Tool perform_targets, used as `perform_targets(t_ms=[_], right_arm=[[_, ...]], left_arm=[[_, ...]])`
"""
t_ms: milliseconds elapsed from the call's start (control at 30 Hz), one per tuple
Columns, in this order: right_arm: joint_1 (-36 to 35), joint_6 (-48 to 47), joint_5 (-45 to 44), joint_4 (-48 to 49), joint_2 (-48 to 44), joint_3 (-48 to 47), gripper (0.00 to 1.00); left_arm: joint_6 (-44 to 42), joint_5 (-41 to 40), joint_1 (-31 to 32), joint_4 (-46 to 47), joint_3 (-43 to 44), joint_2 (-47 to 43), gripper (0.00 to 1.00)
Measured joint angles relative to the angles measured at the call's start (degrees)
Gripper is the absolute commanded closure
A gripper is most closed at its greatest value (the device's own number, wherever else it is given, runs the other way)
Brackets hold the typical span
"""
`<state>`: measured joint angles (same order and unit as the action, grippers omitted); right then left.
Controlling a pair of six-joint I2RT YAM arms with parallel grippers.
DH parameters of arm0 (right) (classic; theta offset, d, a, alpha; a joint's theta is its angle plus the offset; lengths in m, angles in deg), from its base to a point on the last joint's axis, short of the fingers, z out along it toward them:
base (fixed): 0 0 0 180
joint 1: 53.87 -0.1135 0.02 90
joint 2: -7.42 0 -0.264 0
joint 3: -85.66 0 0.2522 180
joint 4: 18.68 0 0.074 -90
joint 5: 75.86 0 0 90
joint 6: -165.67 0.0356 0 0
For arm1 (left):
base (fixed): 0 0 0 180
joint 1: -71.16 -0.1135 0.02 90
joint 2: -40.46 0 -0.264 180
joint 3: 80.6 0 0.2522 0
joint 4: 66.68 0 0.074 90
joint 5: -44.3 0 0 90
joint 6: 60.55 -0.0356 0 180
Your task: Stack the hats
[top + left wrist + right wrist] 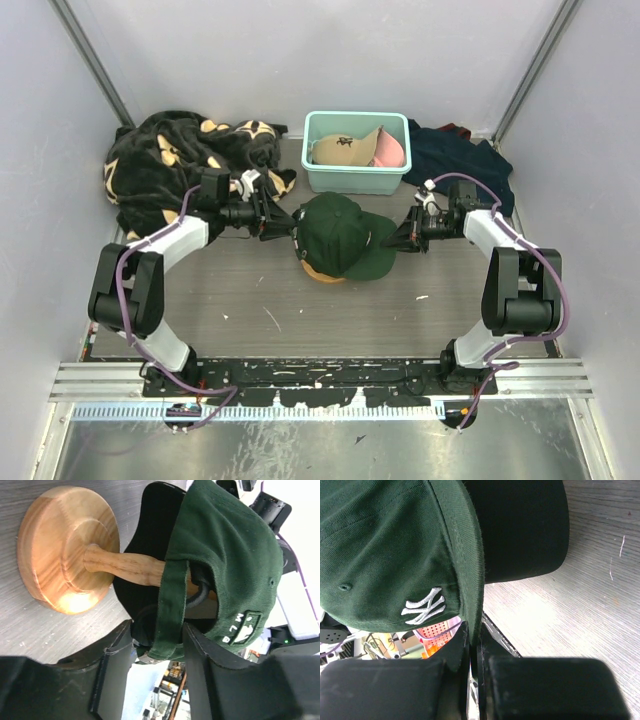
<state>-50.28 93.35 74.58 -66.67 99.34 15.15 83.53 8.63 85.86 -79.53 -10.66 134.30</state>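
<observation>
The dark green hat (340,232) sits on top of the black hat (150,540) on a wooden stand (65,550) at mid table. My left gripper (283,222) is at the hat's back; its jaws are closing on the green back strap (170,610), with black fabric beside it. My right gripper (400,238) is shut on the edge of the green brim (470,580), and the black brim (520,530) shows just under it. The tan hat (345,147) and the pink hat (390,150) lie in the teal bin (355,182).
A black blanket with tan flower marks (170,160) is heaped at the back left, close behind my left arm. A dark navy cloth (460,160) lies at the back right beside the bin. White walls close in both sides.
</observation>
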Motion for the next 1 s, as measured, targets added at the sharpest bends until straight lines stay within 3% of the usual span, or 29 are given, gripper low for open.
perform_targets(t_ms=[333, 433, 667, 1000], right_arm=[[0.0, 0.0, 0.0, 0.2, -0.3, 0.1, 0.99], [0.0, 0.0, -0.2, 0.4, -0.5, 0.1, 0.94], [0.0, 0.3, -2.7, 1.1, -0.5, 0.0, 0.60], [-0.2, 0.3, -14.2, 1.2, -0.5, -0.6, 0.56]], left_arm=[[-0.6, -1.9, 0.1, -0.4, 0.6, 3.8, 0.97], [-1.1, -1.8, 0.4, -0.3, 0.5, 5.2, 0.98], [-1.5, -1.5, 0.5, 1.8, -3.1, 5.3, 0.98], [-1.8, -1.4, 0.5, 1.5, -3.9, 5.3, 0.98]])
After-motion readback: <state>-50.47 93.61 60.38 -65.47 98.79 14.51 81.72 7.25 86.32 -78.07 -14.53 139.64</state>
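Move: The green hat's back strap is already between the left hand's still-open fingers; the hat's middle lies about 10 cm to that hand's right, 3 cm back and slightly above. The black hat is under it, the wooden stand below about 5 cm back, and the tub some 18 cm ahead and 13 cm right. The right hand holds the brim, with the hat's middle roughly 9 cm to its left, level fore-and-aft and a little higher. The green hat's back strap gets pinched as the left fingers close, then is drawn down about 5.5 cm, the hand easing slightly back at the end before it stops. The right hand keeps holding the brim through the first half, then opens its fingers and slips off, down and to the right with some forward, roughly 4 cm, its fingertips tipping down. ##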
